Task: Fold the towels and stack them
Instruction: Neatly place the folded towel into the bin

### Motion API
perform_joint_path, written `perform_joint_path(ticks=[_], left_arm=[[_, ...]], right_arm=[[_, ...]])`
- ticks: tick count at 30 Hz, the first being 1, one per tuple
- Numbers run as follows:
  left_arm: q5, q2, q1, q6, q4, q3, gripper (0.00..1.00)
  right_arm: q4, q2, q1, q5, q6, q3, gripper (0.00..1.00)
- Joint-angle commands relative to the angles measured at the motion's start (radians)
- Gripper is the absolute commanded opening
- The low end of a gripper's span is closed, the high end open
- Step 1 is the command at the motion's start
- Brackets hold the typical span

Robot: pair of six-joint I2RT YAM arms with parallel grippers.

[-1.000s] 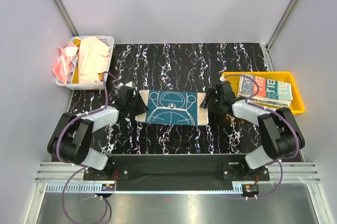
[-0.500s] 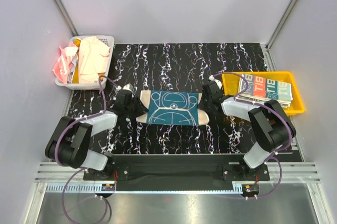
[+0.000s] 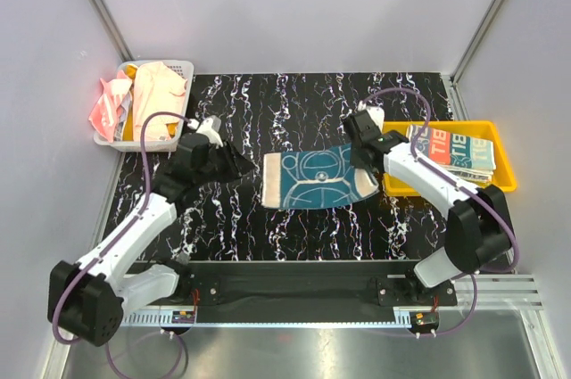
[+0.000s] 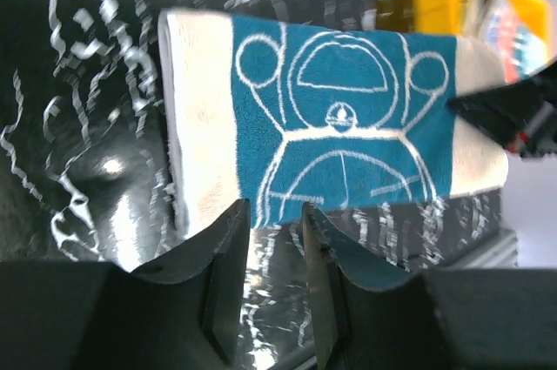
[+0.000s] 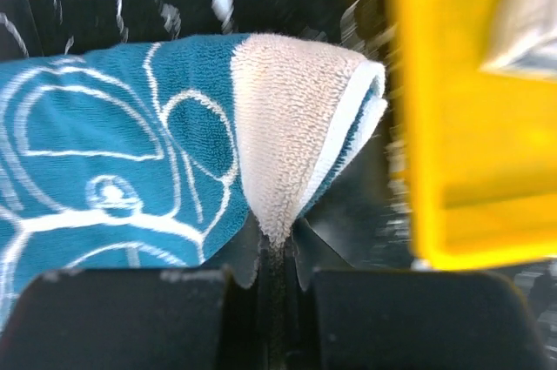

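Observation:
A folded teal-and-cream towel (image 3: 314, 179) lies mid-table, its right end raised. My right gripper (image 3: 365, 163) is shut on that cream right end; in the right wrist view the cloth (image 5: 296, 126) is pinched flat between the jaws of the right gripper (image 5: 277, 246). My left gripper (image 3: 244, 168) stands open just left of the towel, apart from it. In the left wrist view the left gripper (image 4: 277, 224) has only table between its fingers, with the towel (image 4: 339, 117) beyond the tips. More towels, pale peach (image 3: 159, 92) and pink (image 3: 104, 110), fill the basket.
The white mesh basket (image 3: 175, 67) sits at the back left. A yellow tray (image 3: 443, 127) at the right holds a folded printed towel (image 3: 451, 152). The tray's wall (image 5: 461, 126) is close beside the right gripper. Grey walls enclose the table.
The right gripper has shut on the towel's right end and pulled the towel to the right. The left gripper has lifted up, off the towel.

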Motion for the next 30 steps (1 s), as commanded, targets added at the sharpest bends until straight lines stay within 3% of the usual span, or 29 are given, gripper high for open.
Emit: perform_joint_path(ticks=[1, 12, 19, 30], left_arm=[[0.063, -0.048, -0.004, 0.102, -0.135, 0.114, 0.36], [0.106, -0.045, -0.003, 0.327, -0.304, 0.157, 0.37], [0.115, -0.051, -0.004, 0.336, -0.309, 0.142, 0.37], [0.150, -0.013, 0.027, 0.324, -0.289, 0.119, 0.37]], right_arm=[[-0.170, -0.061, -0.013, 0.207, -0.133, 0.106, 0.00], [-0.129, -0.087, -0.330, 0.222, -0.383, 0.229, 0.00], [-0.097, -0.023, -0.528, 0.262, -0.511, 0.327, 0.00], [-0.046, 0.110, -0.697, 0.250, -0.569, 0.434, 0.00]])
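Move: The right hand already grips the right end of the folded towel, whose middle lies about 14 cm to its left and 6 cm lower. The yellow bin's middle is roughly 26 cm to this hand's right, 5 cm farther out and 6 cm below, with the towel stack inside at about that same place. From the left hand the bin is some 63 cm right, 7 cm ahead and 11 cm below. Still pinching the towel, the right hand sweeps 30 cm right and up over the bin; left draws back. ##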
